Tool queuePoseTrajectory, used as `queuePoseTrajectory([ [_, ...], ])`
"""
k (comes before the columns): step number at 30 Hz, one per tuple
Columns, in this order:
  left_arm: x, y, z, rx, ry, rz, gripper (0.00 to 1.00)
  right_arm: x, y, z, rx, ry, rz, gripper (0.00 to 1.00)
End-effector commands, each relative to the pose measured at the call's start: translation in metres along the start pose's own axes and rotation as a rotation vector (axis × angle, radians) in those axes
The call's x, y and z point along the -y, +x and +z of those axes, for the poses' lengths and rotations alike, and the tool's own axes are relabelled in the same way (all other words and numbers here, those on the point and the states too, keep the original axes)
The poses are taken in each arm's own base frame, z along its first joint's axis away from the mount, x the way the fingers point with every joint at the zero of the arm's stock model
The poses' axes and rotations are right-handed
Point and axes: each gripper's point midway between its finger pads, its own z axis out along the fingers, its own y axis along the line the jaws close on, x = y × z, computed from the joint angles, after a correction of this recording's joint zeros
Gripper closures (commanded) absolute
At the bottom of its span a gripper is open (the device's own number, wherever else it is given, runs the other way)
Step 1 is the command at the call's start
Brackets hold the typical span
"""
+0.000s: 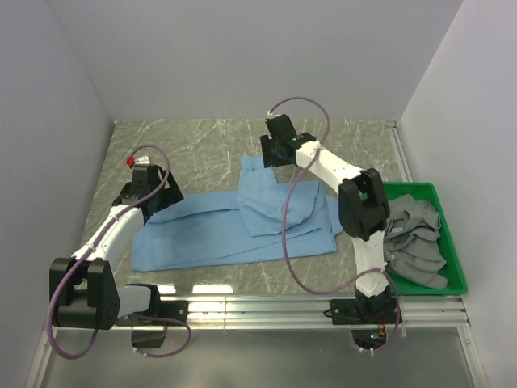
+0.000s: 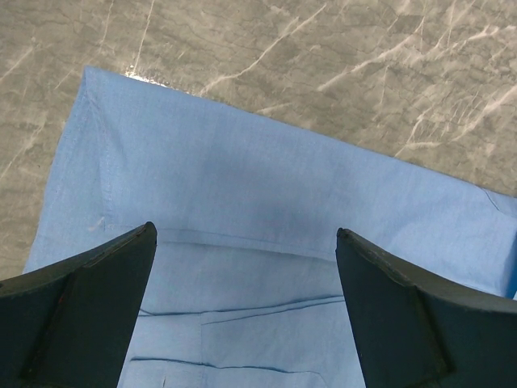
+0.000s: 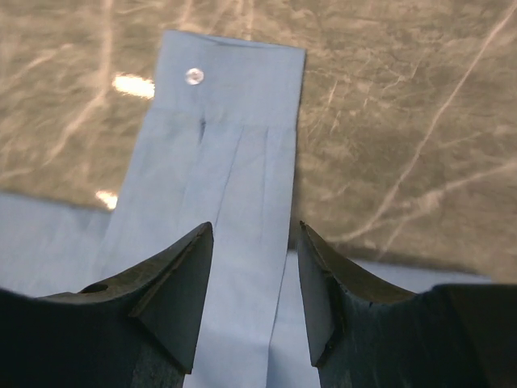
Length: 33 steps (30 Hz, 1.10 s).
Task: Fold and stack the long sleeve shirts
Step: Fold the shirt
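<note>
One light blue long sleeve shirt (image 1: 234,230) lies flat across the middle of the marbled table. One of its sleeves (image 3: 234,137) is folded up over the body toward the back, and its buttoned cuff (image 3: 230,73) rests on the table. My right gripper (image 1: 279,153) (image 3: 254,226) hangs open just above this sleeve, with nothing between its fingers. My left gripper (image 1: 153,194) (image 2: 246,233) stands wide open over the shirt's left end (image 2: 242,186), where seams and layered folds show; it holds nothing.
A green tray (image 1: 414,187) at the right edge of the table holds a heap of grey garments (image 1: 416,238). Bare marbled table (image 1: 202,149) lies behind the shirt. White walls close in at the back and on both sides.
</note>
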Motion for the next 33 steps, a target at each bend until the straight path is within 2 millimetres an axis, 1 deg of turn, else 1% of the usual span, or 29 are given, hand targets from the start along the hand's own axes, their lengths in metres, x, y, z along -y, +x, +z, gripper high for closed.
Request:
queuePoseTrajectory([
  [1,0.011,-0.021,-0.01,0.063,0.045,-0.019,0.01,0.004,-0.014,0.026,0.028,0.031,0.074,0.46],
  [2,0.011,-0.022,-0.01,0.065,0.045,-0.019,0.01,0.006,-0.02,0.029,0.038,0.033,0.082,0.46],
  [3,0.011,-0.021,-0.01,0.063,0.043,-0.019,0.01,0.008,-0.019,0.033,0.035,0.045,0.087,0.46],
  [4,0.011,-0.022,-0.01,0.064,0.041,-0.017,0.01,0.009,-0.012,0.043,0.014,0.053,0.09,0.46],
  [6,0.011,-0.021,-0.009,0.06,0.041,-0.017,0.01,0.007,-0.01,0.049,0.002,0.051,0.092,0.46],
  [7,0.011,-0.021,-0.009,0.059,0.044,-0.017,0.01,0.007,-0.005,0.054,-0.014,0.051,0.096,0.46],
  [13,0.012,-0.019,-0.007,0.049,0.046,-0.015,0.01,0.007,0.024,0.072,-0.084,0.048,0.115,0.46],
  [16,0.013,-0.018,-0.006,0.044,0.05,-0.014,0.01,0.007,0.037,0.079,-0.121,0.044,0.123,0.46],
  [21,0.013,-0.017,-0.005,0.037,0.047,-0.012,0.01,0.003,0.044,0.082,-0.138,0.017,0.127,0.48],
  [24,0.014,-0.016,-0.004,0.034,0.052,-0.01,0.01,0.001,0.047,0.082,-0.144,0.009,0.119,0.55],
  [25,0.014,-0.018,-0.005,0.038,0.054,-0.012,0.01,0.001,0.048,0.082,-0.145,0.006,0.119,0.64],
  [27,0.015,-0.017,-0.004,0.035,0.059,-0.007,0.01,-0.002,0.046,0.079,-0.144,-0.018,0.112,0.78],
  [28,0.015,-0.016,-0.004,0.034,0.06,-0.006,0.01,-0.004,0.046,0.079,-0.139,-0.028,0.108,0.88],
  [31,0.022,-0.015,-0.006,0.026,0.104,0.006,0.01,-0.013,0.038,0.072,-0.12,-0.086,0.082,1.0],
  [33,0.028,-0.017,-0.008,0.035,0.138,0.015,0.01,-0.014,0.031,0.067,-0.109,-0.095,0.069,1.0],
])
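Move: The half-open right hand hovers above the sleeve's right edge, just below the cuff: that spot lies about 1 cm ahead, 1 cm left and 10 cm down. The cuff is roughly 3 cm ahead and 4 cm left; the bunched shoulder bend is some 9 cm back and 10 cm right, and the shirt body's middle about 17 cm back and 11 cm left, all on the table. From the left hand, the sleeve edge is some 14 cm ahead, 30 cm right and 7 cm lower. The right fingers come down onto the cloth and pinch the sleeve's right edge just below the cuff: the hand drops about 9.5 cm, quickly at first with a slight push forward, then more slowly. Near the bottom it edges a little left, the fingers tipped some 10 degrees steeper, and closes from half open to shut. ##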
